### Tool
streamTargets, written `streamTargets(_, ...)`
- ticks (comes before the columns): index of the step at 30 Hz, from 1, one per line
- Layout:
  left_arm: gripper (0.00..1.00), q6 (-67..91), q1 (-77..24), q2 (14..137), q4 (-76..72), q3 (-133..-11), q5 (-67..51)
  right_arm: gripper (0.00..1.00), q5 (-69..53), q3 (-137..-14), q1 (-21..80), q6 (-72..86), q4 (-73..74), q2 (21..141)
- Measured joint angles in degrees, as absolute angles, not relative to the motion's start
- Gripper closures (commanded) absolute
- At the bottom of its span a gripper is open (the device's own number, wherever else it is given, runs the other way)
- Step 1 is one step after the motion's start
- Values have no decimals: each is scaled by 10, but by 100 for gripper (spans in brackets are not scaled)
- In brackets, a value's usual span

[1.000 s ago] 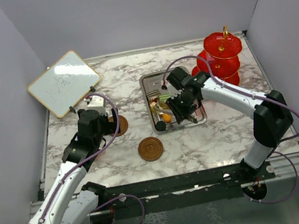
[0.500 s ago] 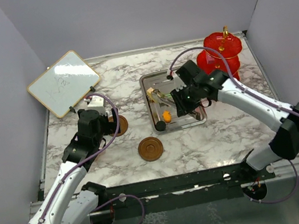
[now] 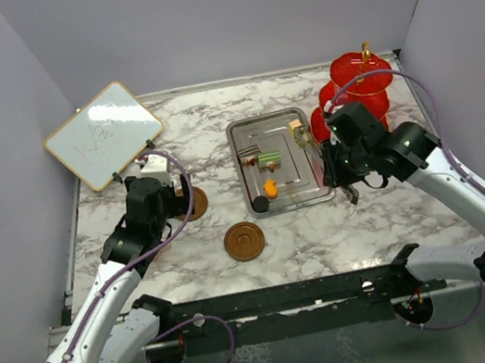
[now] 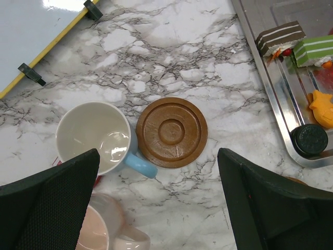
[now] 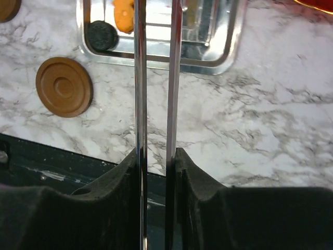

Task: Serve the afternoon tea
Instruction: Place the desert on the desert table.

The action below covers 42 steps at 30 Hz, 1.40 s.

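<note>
My left gripper (image 4: pixel 156 208) hangs open over the marble, with the blue cup (image 4: pixel 91 135) and the pink cup (image 4: pixel 99 234) by its left finger and a brown saucer (image 4: pixel 171 132) just ahead. My right gripper (image 5: pixel 156 153) is shut on steel tongs (image 5: pixel 139 104), whose two blades run out past the top of the wrist view, over the tray. Cake pieces lie in the tray: a brown layered one (image 4: pixel 279 36), a green one (image 4: pixel 315 49), an orange one (image 5: pixel 124 13) and a round black one (image 5: pixel 101 35). The red tiered stand (image 3: pixel 362 85) rises behind the right arm. A second saucer (image 3: pixel 244 240) lies nearer the front.
The steel tray (image 3: pixel 320 194) sits mid-table, left of my right gripper (image 3: pixel 339 169). A wood-framed whiteboard (image 3: pixel 103 135) leans at the back left, close behind my left gripper (image 3: pixel 158 173). Purple walls enclose three sides, and a black rail runs along the near edge.
The right arm has swung from over the tray's middle to its right edge, carrying the tongs, and its jaws have closed tighter. The left arm is still.
</note>
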<state>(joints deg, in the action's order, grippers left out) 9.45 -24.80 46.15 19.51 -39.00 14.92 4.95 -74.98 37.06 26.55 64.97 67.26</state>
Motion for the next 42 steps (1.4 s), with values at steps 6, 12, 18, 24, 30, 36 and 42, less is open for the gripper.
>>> streamTargets(6, 1, 95, -248, 462, 188, -390, 158, 77, 124, -791, 354, 333, 745, 649)
streamTargets(12, 1, 95, -248, 465, 185, -390, 159, 77, 145, -804, 320, 357, 788, 642)
streamTargets(18, 1, 95, -248, 477, 185, -390, 159, 77, 136, -805, 229, 330, 797, 648)
streamTargets(24, 1, 95, -248, 478, 184, -390, 159, 78, 85, -783, 103, 265, 768, 648)
streamTargets(30, 1, 95, -248, 483, 184, -390, 159, 78, 33, -780, 11, 209, 719, 664)
streamTargets(36, 1, 95, -248, 484, 184, -390, 159, 78, -10, -780, -13, 182, 658, 713)
streamTargets(42, 1, 95, -248, 487, 181, -390, 159, 78, -30, -775, -25, 176, 602, 735)
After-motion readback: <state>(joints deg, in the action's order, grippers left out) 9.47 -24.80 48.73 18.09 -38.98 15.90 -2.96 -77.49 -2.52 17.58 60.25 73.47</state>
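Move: The right hand already grips the tongs, with the yellow cake at their tips over the tray. The red three-tier desert table stands about 17 cm ahead of that hand and 7 cm to its right, its middle some 8 cm lower. In the tray, roughly 22 cm down, the green cake lies some 15 cm ahead and 13 cm left, the orange sweet about 8 cm ahead and 14 cm left. From the left hand the desert table is some 10 cm ahead and 45 cm right. Keeping its pinch on the tongs, the right hand takes the yellow cake from above the tray towards the right side of the desert table: first about 15 cm to the right, easing back a little and rising slightly while turning some 30 degrees clockwise. Then it goes about 10 cm forward, nearly level, bringing the tong tips in by the middle tier; no contact with a plate can be made out. ##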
